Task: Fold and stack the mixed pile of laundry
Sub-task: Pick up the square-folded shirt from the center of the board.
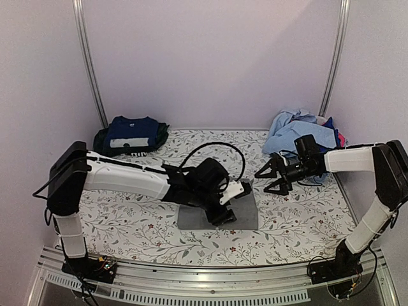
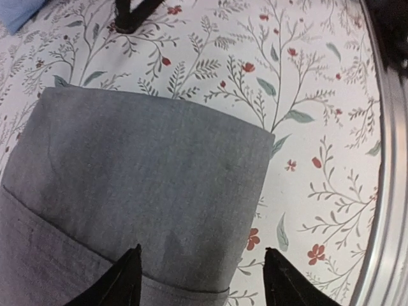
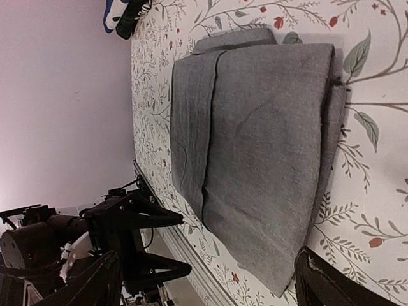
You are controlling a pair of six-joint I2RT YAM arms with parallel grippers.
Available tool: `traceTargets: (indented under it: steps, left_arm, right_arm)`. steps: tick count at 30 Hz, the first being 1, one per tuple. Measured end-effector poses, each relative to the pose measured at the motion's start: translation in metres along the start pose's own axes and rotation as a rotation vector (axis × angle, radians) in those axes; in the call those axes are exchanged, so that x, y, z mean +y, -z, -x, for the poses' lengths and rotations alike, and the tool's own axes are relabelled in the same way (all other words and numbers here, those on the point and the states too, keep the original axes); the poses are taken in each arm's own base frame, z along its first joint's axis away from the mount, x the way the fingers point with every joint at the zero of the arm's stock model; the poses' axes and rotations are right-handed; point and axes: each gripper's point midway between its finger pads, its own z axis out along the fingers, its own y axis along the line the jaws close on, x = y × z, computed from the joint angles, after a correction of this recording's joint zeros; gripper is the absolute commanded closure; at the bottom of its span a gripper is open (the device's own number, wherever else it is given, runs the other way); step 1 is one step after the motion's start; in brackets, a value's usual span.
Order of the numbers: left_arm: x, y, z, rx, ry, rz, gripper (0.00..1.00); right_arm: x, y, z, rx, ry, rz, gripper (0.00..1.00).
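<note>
A grey shirt (image 1: 245, 213) lies folded into a flat rectangle on the floral sheet at the middle front. My left gripper (image 1: 223, 215) hovers low over it. In the left wrist view its fingers (image 2: 203, 264) stand apart astride the grey shirt's (image 2: 146, 191) right folded edge, with nothing pinched. My right gripper (image 1: 268, 180) hangs open just right of the shirt, empty. Its wrist view looks across the grey shirt (image 3: 261, 140) from between the spread fingers (image 3: 204, 287). The unfolded pile of light blue shirts (image 1: 296, 131) sits at the back right. A folded navy T-shirt (image 1: 131, 134) rests on dark cloth at the back left.
The white sheet with leafy vines (image 1: 127, 210) covers the table. A metal rail (image 1: 210, 287) runs along the near edge. Two upright posts (image 1: 89, 64) stand against the back wall. A black cable (image 1: 217, 148) loops above the left wrist.
</note>
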Motion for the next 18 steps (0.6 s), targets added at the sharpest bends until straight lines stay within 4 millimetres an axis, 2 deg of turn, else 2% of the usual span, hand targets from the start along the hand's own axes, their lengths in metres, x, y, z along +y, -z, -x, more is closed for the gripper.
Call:
traceTargets:
  steps: [2,5,9,13,16,18]
  left_arm:
    - [-0.012,-0.024,-0.012,0.064,-0.062,0.007,0.48]
    - [-0.036,-0.053,-0.018,0.117,-0.148,-0.005,0.52]
    - [-0.056,-0.072,-0.015,0.127,-0.222,-0.019,0.55]
    - [-0.057,-0.078,-0.006,0.118,-0.279,0.0,0.59]
    - [-0.052,-0.083,-0.011,0.134,-0.314,0.02,0.63]
    - [-0.05,-0.087,-0.012,0.135,-0.326,0.031,0.7]
  right_arm:
    - [-0.006,0.003,-0.007,0.0,-0.02,-0.022,0.07]
    - [-0.007,0.007,-0.013,-0.007,-0.025,-0.04,0.07]
    - [-0.009,0.008,-0.016,-0.01,-0.03,-0.051,0.07]
    - [-0.016,0.007,-0.021,-0.002,-0.052,-0.064,0.07]
    - [-0.019,0.007,-0.023,0.002,-0.06,-0.067,0.07]
    - [-0.021,0.006,-0.025,0.005,-0.067,-0.069,0.07]
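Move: The left hand hovers over the grey square-folded shirt; the shirt's middle lies about 6 cm ahead, 5 cm to its left and 8 cm below. The light-blue laundry pile is some 28 cm ahead and 25 cm to the right, the folded stack about 29 cm ahead and 36 cm to the left. From the right hand, the shirt's middle is roughly 17 cm left, 3 cm back and 11 cm below. Down and to the right goes the left hand, dropping about 7 cm and also drawing back before easing slightly forward, to the shirt's near edge close to its near right corner. Its fingers close partway and the wrist turns somewhat clockwise, until they straddle that edge, one over the cloth, one over the table. The open right hand drifts back and down a little. ##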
